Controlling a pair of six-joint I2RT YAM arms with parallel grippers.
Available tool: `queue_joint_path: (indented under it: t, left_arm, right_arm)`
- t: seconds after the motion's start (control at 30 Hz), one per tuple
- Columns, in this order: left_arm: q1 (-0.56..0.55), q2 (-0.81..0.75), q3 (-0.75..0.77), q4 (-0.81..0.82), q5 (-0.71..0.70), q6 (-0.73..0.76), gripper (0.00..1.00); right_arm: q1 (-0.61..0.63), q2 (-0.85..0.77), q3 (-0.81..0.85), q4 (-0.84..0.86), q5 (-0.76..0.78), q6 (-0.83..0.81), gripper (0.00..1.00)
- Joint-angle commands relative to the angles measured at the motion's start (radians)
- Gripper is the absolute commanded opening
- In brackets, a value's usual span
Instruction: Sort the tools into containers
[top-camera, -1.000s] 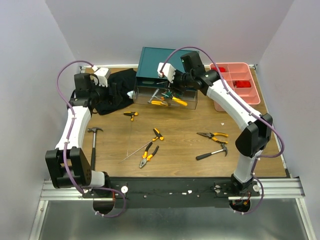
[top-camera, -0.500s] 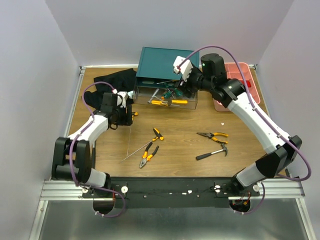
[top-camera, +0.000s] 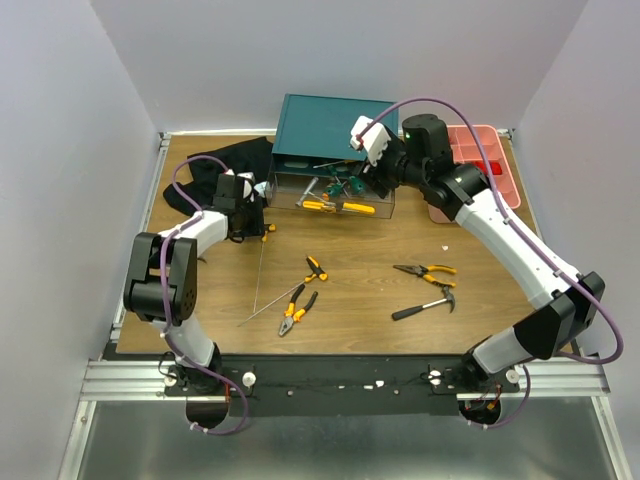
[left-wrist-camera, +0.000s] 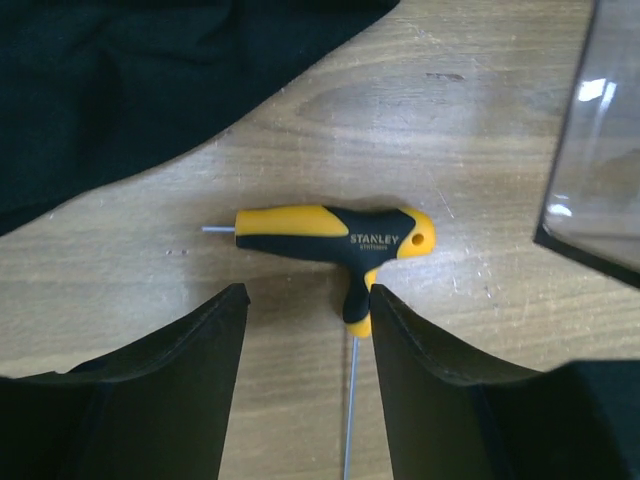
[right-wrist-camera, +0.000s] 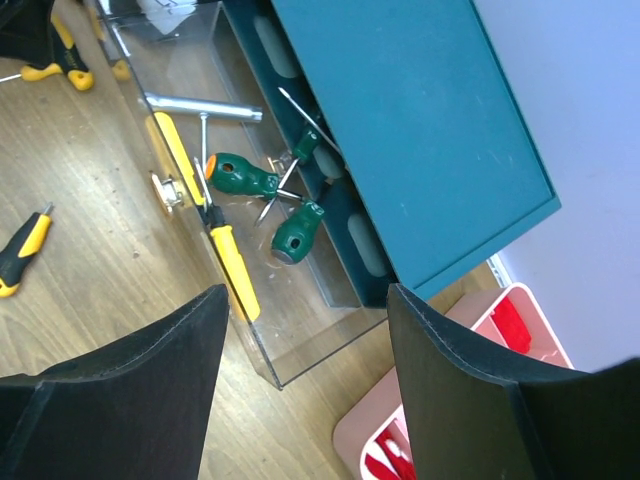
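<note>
A yellow-and-black T-handle hex key (left-wrist-camera: 330, 235) lies on the wood by the black cloth. My left gripper (left-wrist-camera: 308, 296) is open, low over it. The thin shaft (left-wrist-camera: 349, 410) runs between the fingers, and the handle's stem touches the right fingertip (left-wrist-camera: 385, 305). From above, the left gripper (top-camera: 254, 220) sits just left of the clear drawer (top-camera: 340, 195) pulled out of the teal cabinet (top-camera: 325, 120). My right gripper (right-wrist-camera: 305, 292) hangs open and empty above that drawer, where green-handled screwdrivers (right-wrist-camera: 240, 175) and a yellow-handled one (right-wrist-camera: 235, 285) lie. The pink tray (top-camera: 495, 160) is at back right.
Loose on the table are two orange-handled pliers (top-camera: 316, 268) (top-camera: 297, 308) (top-camera: 427, 270), a black-handled hammer (top-camera: 425, 306) and a thin rod (top-camera: 265, 312). The black cloth (top-camera: 215, 165) lies at back left. White walls close in three sides.
My left arm swung from over the black cloth down to the T-handle key, its jaws narrowing. My right gripper pulled up and back from the drawer and opened wider.
</note>
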Motion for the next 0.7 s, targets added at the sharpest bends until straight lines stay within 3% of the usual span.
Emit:
queue_joint_path:
  t: [0.0,0.4,0.47,0.5,0.63,0.67]
  left_arm:
    - [-0.001,0.041,0.023,0.015,0.003,-0.018,0.61]
    - [-0.041,0.091,0.049,-0.039,-0.055,0.039,0.56]
    - [-0.043,0.103,0.058,-0.065,-0.053,0.050,0.51]
    - [-0.043,0.110,0.066,-0.073,-0.053,0.053,0.46]
    - [-0.040,0.076,0.052,-0.071,-0.032,0.070,0.00]
    - [-0.038,0.059,0.048,-0.084,-0.020,0.071,0.00]
  right_arm:
    - [-0.012,0.009,0.003,0.034,0.035,-0.005,0.72]
    - [-0.020,0.021,0.011,0.046,0.030,0.003,0.72]
    - [-0.021,0.022,0.012,0.046,0.030,0.002,0.72]
    - [-0.021,0.019,0.012,0.046,0.032,0.002,0.72]
    - [-0.023,0.009,0.002,0.055,0.042,-0.001,0.72]
    - [-0.023,0.006,-0.006,0.058,0.044,-0.001,0.72]
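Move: The yellow-and-black T-handle's grip lies about 3 cm ahead of the left hand, 1 cm to its right and 2 cm below, with its thin shaft running back towards the robot. From that hand the clear drawer is some 10 cm ahead and 19 cm right, the black cloth 14 cm ahead and 8 cm left, and a second T-handle 9 cm back and 15 cm right. From the right hand, the first T-handle is roughly level, 26 cm left and 28 cm below. Easing down about 1.5 cm and to the right about 1 cm, the left hand settles over the neck of the T-handle, where shaft meets grip, its attitude nearly unchanged. The fingers narrow slowly at first, then shut quickly near the end, coming to pinch the neck between their tips as the gripper's effort rises. ##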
